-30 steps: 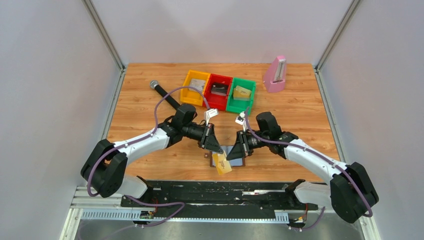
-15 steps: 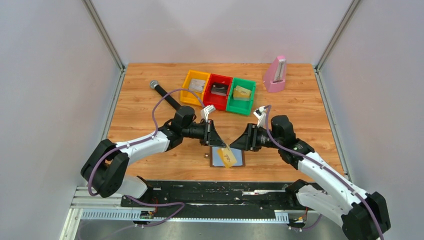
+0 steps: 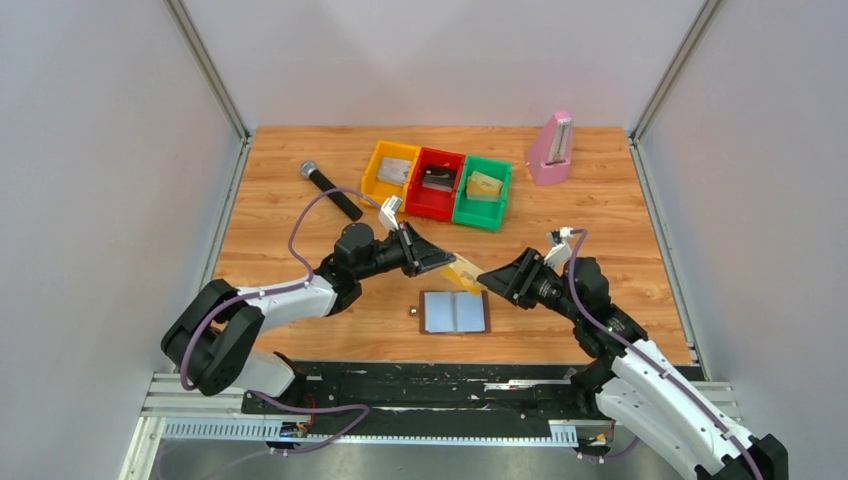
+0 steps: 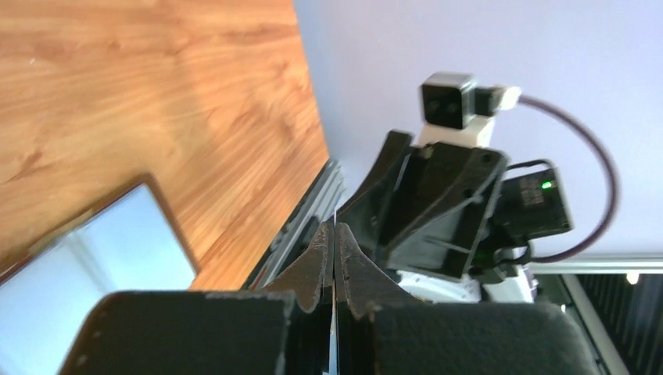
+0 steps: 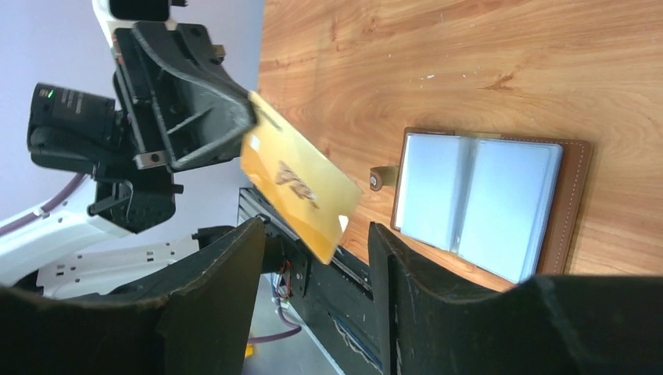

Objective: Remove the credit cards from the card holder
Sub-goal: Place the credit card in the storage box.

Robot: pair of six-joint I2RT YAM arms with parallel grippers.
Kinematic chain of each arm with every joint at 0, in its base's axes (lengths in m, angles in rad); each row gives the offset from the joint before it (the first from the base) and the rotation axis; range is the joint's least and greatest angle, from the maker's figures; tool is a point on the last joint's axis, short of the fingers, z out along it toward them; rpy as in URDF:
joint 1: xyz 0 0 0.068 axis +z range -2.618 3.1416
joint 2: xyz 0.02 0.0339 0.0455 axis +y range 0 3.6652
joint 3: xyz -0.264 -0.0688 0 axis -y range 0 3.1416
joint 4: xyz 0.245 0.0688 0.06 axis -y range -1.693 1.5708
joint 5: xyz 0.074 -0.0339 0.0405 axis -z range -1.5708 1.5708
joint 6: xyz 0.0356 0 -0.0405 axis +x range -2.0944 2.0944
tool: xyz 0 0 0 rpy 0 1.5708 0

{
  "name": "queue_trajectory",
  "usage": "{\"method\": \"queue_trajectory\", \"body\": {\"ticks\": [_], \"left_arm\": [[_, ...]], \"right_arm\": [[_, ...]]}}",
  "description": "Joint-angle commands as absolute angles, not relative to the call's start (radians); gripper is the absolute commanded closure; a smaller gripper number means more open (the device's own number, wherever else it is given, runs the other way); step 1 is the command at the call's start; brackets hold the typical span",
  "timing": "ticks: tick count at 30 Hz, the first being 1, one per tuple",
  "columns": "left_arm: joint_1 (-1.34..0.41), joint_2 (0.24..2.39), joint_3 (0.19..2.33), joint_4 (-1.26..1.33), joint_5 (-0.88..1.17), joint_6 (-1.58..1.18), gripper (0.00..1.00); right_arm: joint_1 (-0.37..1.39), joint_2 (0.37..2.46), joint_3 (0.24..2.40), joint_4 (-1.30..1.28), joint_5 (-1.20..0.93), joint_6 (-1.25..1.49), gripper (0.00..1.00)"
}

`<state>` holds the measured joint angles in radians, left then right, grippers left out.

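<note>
The card holder (image 3: 455, 312) lies open on the wooden table near the front edge, its two silvery light-blue panels up and its brown rim around them; it also shows in the right wrist view (image 5: 477, 201) and the left wrist view (image 4: 86, 258). My left gripper (image 3: 448, 260) is shut on a gold credit card (image 3: 465, 270) and holds it in the air above and behind the holder. The card shows clearly in the right wrist view (image 5: 297, 183). My right gripper (image 3: 497, 276) is open and empty, facing the card from the right, close to its free end.
A yellow bin (image 3: 391, 172), a red bin (image 3: 437, 183) and a green bin (image 3: 482, 190) stand in a row at the back, each with something in it. A black microphone (image 3: 330, 190) lies at the back left. A pink metronome (image 3: 551, 148) stands at the back right.
My left gripper has lifted the gold card up and away from the holder. My right gripper has drawn back to the right, off the holder, and now faces the card.
</note>
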<state>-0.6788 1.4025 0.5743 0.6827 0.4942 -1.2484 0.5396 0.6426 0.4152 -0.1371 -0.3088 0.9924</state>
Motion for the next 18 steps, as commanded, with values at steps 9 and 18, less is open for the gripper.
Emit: {"method": "queue_trajectory", "body": {"ticks": [9,18], "left_arm": [[-0.682,1.418,0.537,0.996,0.370,-1.396,1.00],[-0.683,1.411,0.509,1.012,0.351,-1.400,1.00]], "right_arm": [[0.537,0.682,0.376,0.078,-0.337,1.076,0.60],[0.537,0.687,0.364,0.116,-0.354,1.084,0.77]]}}
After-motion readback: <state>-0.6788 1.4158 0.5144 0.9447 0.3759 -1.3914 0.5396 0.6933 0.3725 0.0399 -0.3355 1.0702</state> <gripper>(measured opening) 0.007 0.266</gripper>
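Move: The yellow card, already pinched in the left fingers, has its middle about 4 cm to the left of the right hand, 2 cm ahead and about 1 cm above it. From the left hand, those half-open right fingers wait some 6 cm to the right, 4 cm back and 2 cm lower. Also from the left hand, the card holder lies about 6 cm back, 1 cm right and 17 cm below; the green box is roughly 24 cm ahead, 8 cm right and 16 cm below. Upward first and a little forward, the left hand lifts the held card about 3 cm, then all but stops, its fingertips tipping up some 10 degrees while its grip stays shut. The right hand eases about 1 cm each left, forward and up towards the card, and its fingers close from half open to about a quarter around the card's free corner; contact there can't be made out. ##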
